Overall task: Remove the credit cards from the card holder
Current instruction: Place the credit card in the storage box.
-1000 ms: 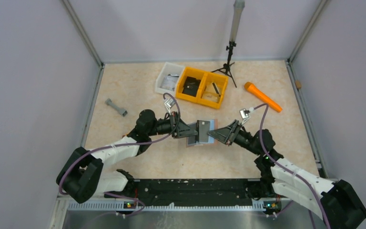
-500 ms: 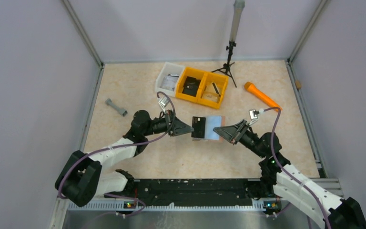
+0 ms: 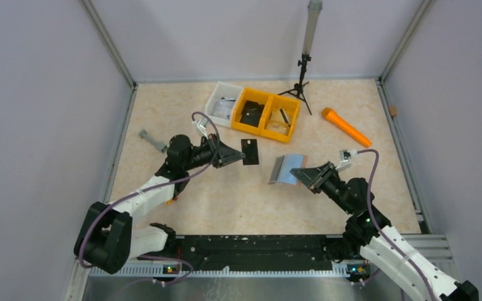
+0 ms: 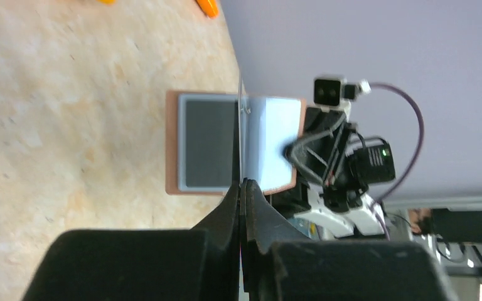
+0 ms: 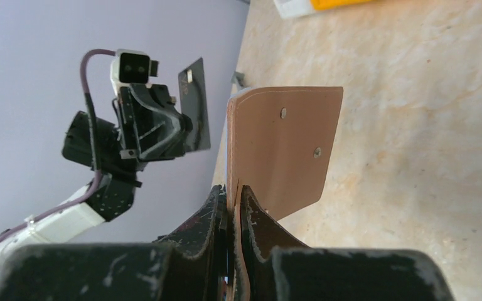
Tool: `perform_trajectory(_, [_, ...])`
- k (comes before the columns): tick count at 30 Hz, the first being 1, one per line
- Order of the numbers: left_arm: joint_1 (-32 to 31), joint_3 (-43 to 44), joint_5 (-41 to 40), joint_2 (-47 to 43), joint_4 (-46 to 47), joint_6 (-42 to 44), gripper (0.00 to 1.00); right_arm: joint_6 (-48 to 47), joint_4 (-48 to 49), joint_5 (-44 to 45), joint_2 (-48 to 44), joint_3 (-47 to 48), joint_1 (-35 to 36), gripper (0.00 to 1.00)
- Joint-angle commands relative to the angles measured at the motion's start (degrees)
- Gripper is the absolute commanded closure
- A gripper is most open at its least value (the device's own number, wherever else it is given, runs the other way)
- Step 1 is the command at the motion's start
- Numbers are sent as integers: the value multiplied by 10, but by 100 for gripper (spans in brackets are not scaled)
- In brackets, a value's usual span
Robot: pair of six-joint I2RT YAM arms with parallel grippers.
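Note:
My left gripper is shut on a black credit card and holds it above the table, clear of the card holder. In the left wrist view the card is edge-on between my fingertips. Behind it the holder hangs open, pale blue inside, with a greyish card in one pocket. My right gripper is shut on the holder's edge. The right wrist view shows its reddish-brown outside rising from my right gripper, with the black card beyond.
At the back stand yellow bins, a white bin and a small tripod. An orange tool lies at the back right and a grey piece at the left.
The arms have pulled apart. The black card slid out of the holder and went left with my left gripper. My right gripper tightened on the holder and carried it right.

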Motion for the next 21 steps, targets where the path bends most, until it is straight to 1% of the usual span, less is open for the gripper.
perform_trajectory(1, [3,114,-80,37,-128,131,100,-43,-63,55,-43,35,-5,100])
perform_trajectory(4, [3,227,-162,83,-297,259,100,-71,-99,63,-46,60,-5,100])
perform_trajectory(6, [3,294,-215,112,-368,334,100,-91,-117,66,-44,78,-5,100])
perform_trajectory(8, [2,359,-241,146,-415,418,100,-108,-144,70,-43,102,-5,100])
perform_trajectory(11, [-3,459,-302,200,-489,545,100,-131,-177,70,-41,131,-5,100])
perform_trajectory(12, [-5,483,-320,219,-504,599,100,-137,-185,81,-40,138,-5,100])
perform_trajectory(13, [-6,503,-326,233,-506,626,100,-141,-191,85,-39,146,-5,100])
perform_trajectory(14, [-8,517,-319,246,-507,688,100,-145,-196,85,-38,151,-5,100])
perform_trajectory(17, [-18,530,-323,272,-467,800,100,-152,-206,88,-37,160,-5,100])
perform_trajectory(18, [-18,534,-309,278,-461,832,100,-153,-209,88,-37,162,-5,100])
perform_trajectory(20, [-23,538,-253,288,-462,932,100,-156,-215,88,-38,166,-5,100])
perform_trajectory(21, [-27,538,-247,293,-459,975,100,-158,-219,87,-38,169,-5,100])
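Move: The left hand already has a black card, free of the holder. The yellow bin with the black cards lies about 29 cm ahead of this hand, 3 cm to its right and 20 cm below. Beside that bin, the white bin is some 13 cm to its left and 1 cm farther out, the gold-card bin 13 cm to its right and 2 cm nearer. From the right hand, the black-card bin is roughly 35 cm ahead, 14 cm left and 18 cm below. Forward in one quick sweep of about 20 cm, the left hand carries the pinched black card towards the black-card bin, arching up nearly 3 cm and sinking back. The wrist rolls and swings some 70 degrees, its fingers going from level and rightward to forward-right and dipping. The right hand keeps pinching the card holder, drawing it right and, after a small dip, up, about 3 cm each. ##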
